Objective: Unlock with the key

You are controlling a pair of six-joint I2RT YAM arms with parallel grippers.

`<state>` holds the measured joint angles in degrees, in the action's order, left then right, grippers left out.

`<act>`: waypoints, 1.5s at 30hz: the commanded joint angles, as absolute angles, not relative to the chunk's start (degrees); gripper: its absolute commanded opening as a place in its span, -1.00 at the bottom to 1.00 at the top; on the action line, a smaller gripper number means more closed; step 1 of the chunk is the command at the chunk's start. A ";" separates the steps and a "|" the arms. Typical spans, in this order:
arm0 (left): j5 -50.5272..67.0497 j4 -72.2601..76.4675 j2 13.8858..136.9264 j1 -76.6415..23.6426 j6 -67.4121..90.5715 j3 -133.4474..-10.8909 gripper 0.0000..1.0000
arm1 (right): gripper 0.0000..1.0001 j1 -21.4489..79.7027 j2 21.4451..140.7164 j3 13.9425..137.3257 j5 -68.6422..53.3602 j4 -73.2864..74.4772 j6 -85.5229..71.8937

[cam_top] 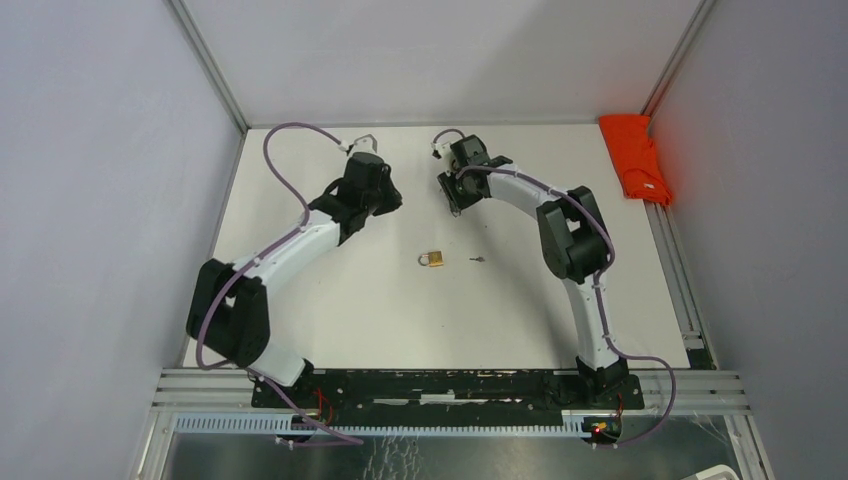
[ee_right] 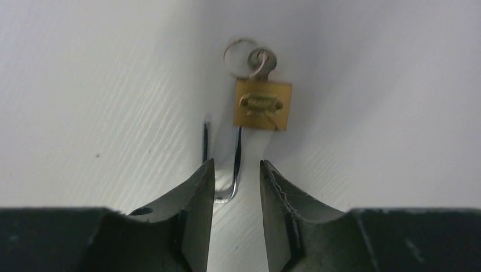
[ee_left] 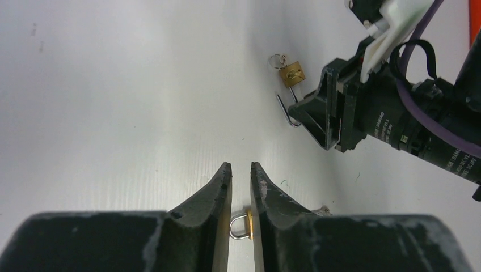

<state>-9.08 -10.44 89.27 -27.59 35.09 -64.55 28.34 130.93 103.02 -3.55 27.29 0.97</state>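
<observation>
A brass padlock (ee_right: 262,105) lies on the white table with a key (ee_right: 262,58) and its ring in the keyhole. Its long shackle (ee_right: 237,164) hangs out, one leg free of the body. My right gripper (ee_right: 236,162) is open, with the shackle's bend lying loose between the jaws, close to the left finger. The left wrist view shows the same padlock (ee_left: 293,73) ahead of the right gripper (ee_left: 309,116). My left gripper (ee_left: 241,165) is open by a narrow gap and holds nothing. A second small padlock (cam_top: 432,259) lies mid-table beside a loose key (cam_top: 477,260).
The second padlock (ee_left: 241,225) shows through the gap between the left fingers, far below them. An orange cloth (cam_top: 637,157) lies at the back right by the frame rail. White walls close in the table on the left, back and right.
</observation>
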 commanded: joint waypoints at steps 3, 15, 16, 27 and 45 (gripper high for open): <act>-14.51 -12.51 83.27 -29.58 32.55 -62.54 -0.50 | -0.20 28.47 116.79 92.64 -4.19 23.94 0.09; -15.46 -13.07 84.49 -34.20 32.91 -65.18 -0.50 | -0.34 30.32 94.49 57.66 -3.78 18.06 -1.95; -15.32 -12.93 84.88 -34.36 33.03 -65.33 -0.51 | -0.35 30.84 94.51 56.96 -3.65 17.91 -2.03; -15.78 -12.99 85.67 -34.41 32.71 -65.29 -0.51 | -0.33 32.07 98.83 56.77 -0.38 16.36 -1.37; -14.93 -12.84 87.61 -34.41 32.44 -65.88 -0.52 | -0.79 32.08 101.44 60.19 0.17 16.97 -0.49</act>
<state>-14.50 -13.72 87.59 -34.26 35.05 -63.48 32.14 100.99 58.70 -0.14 17.19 -0.99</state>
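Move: The small loose key lies about 15 cm back and 5 cm to the right of the right hand, roughly 1 cm lower. The locked padlock sits about 14 cm back and 9 cm left of that hand, the opened padlock just 3 cm ahead and 1 cm left, both about a centimetre lower. From the left hand, the loose key is some 15 cm back, 26 cm right and 14 cm down. The right hand arcs back about 15 cm and rightward, closing on the loose key's ring; the left eases back. ##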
